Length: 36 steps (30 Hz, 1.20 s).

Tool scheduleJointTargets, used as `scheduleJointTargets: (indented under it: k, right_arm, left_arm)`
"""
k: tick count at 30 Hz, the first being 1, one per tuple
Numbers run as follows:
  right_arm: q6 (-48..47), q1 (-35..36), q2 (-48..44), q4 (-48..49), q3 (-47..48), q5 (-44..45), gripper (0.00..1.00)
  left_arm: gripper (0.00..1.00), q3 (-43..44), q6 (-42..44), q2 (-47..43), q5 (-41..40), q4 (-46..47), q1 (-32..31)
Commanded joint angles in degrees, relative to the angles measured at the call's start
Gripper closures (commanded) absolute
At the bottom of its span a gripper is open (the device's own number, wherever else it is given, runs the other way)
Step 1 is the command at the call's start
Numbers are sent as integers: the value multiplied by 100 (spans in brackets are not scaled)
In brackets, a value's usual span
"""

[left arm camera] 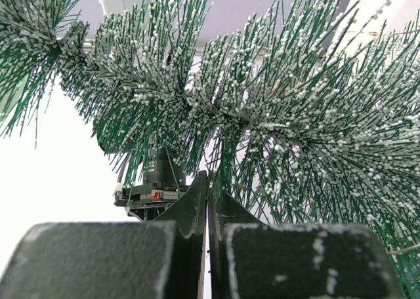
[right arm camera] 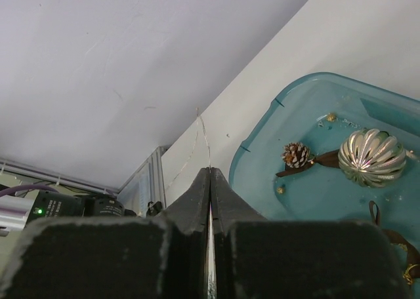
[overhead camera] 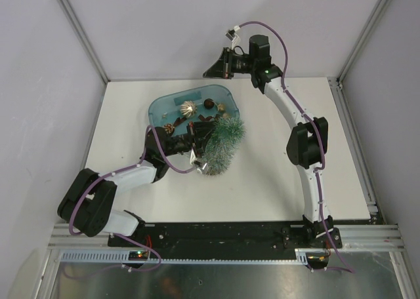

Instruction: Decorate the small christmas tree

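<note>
The small christmas tree [overhead camera: 224, 140] stands upright on the table just in front of the blue tub [overhead camera: 157, 105]. In the left wrist view its frosted green needles [left arm camera: 262, 102] fill the frame above my fingers. My left gripper [overhead camera: 195, 146] [left arm camera: 208, 176] is shut with its tips pushed into the needles; I cannot tell whether any are pinched. My right gripper [overhead camera: 206, 73] [right arm camera: 209, 170] is raised above the table's far edge behind the tub. It is shut on a thin wire [right arm camera: 204, 132] that runs up out of its tips.
The tub [right arm camera: 262, 135] holds a ribbed silver ball [overhead camera: 188, 107] [right arm camera: 372, 157], a small pine cone [right arm camera: 296, 154] and several other small ornaments. Grey walls close in the table at the back and both sides. A metal frame post [overhead camera: 79, 30] stands at the back left.
</note>
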Motion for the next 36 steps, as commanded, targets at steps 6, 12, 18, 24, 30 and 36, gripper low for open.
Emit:
scheduleJointTargets:
  k: [6, 12, 18, 24, 30, 36]
  right_arm:
    - [-332, 95, -74, -205, 296, 279, 100]
    - [-423, -79, -416, -173, -92, 677, 100]
    - [-240, -503, -480, -84, 52, 762, 100]
    - [-297, -718, -491, -345, 438, 805, 100]
    - [-590, -877, -844, -624, 69, 1052, 100]
    - [-1154, -1184, -1432, -1162, -696, 1669, 100]
  left_arm:
    - [98, -55, 221, -124, 153, 244, 26]
    - [48, -97, 251, -173, 41, 244, 30]
    - [14, -268, 256, -430, -252, 244, 45]
    - [11, -746, 54, -1022, -668, 244, 258]
    - [9, -1323, -138, -1730, -1044, 197, 520]
    - [1, -1611, -245, -2246, -1467, 24, 711]
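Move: The tree's stem is about 4 cm to the right of my left hand and some 2 cm back, its middle roughly 8 cm lower; the blue tray is about 23 cm ahead, 8 cm left, on the table. From my right hand the tree is some 20 cm back, 6 cm right and 13 cm lower, the tray's middle 9 cm ahead and 6 cm left, and the silver ball 11 cm ahead and 8 cm left, both far below. I spread the shut fingers of my left hand nearly wide at the tree's left flank, then back them out of the branches, about 8 cm left, swinging counter-clockwise some 15 degrees. My right fingers stay shut on a thin strand as that hand sinks slightly, sweeps about 10 cm right and 5 cm forward while turning some 20 degrees clockwise, away from tree and tray, then lifts. ##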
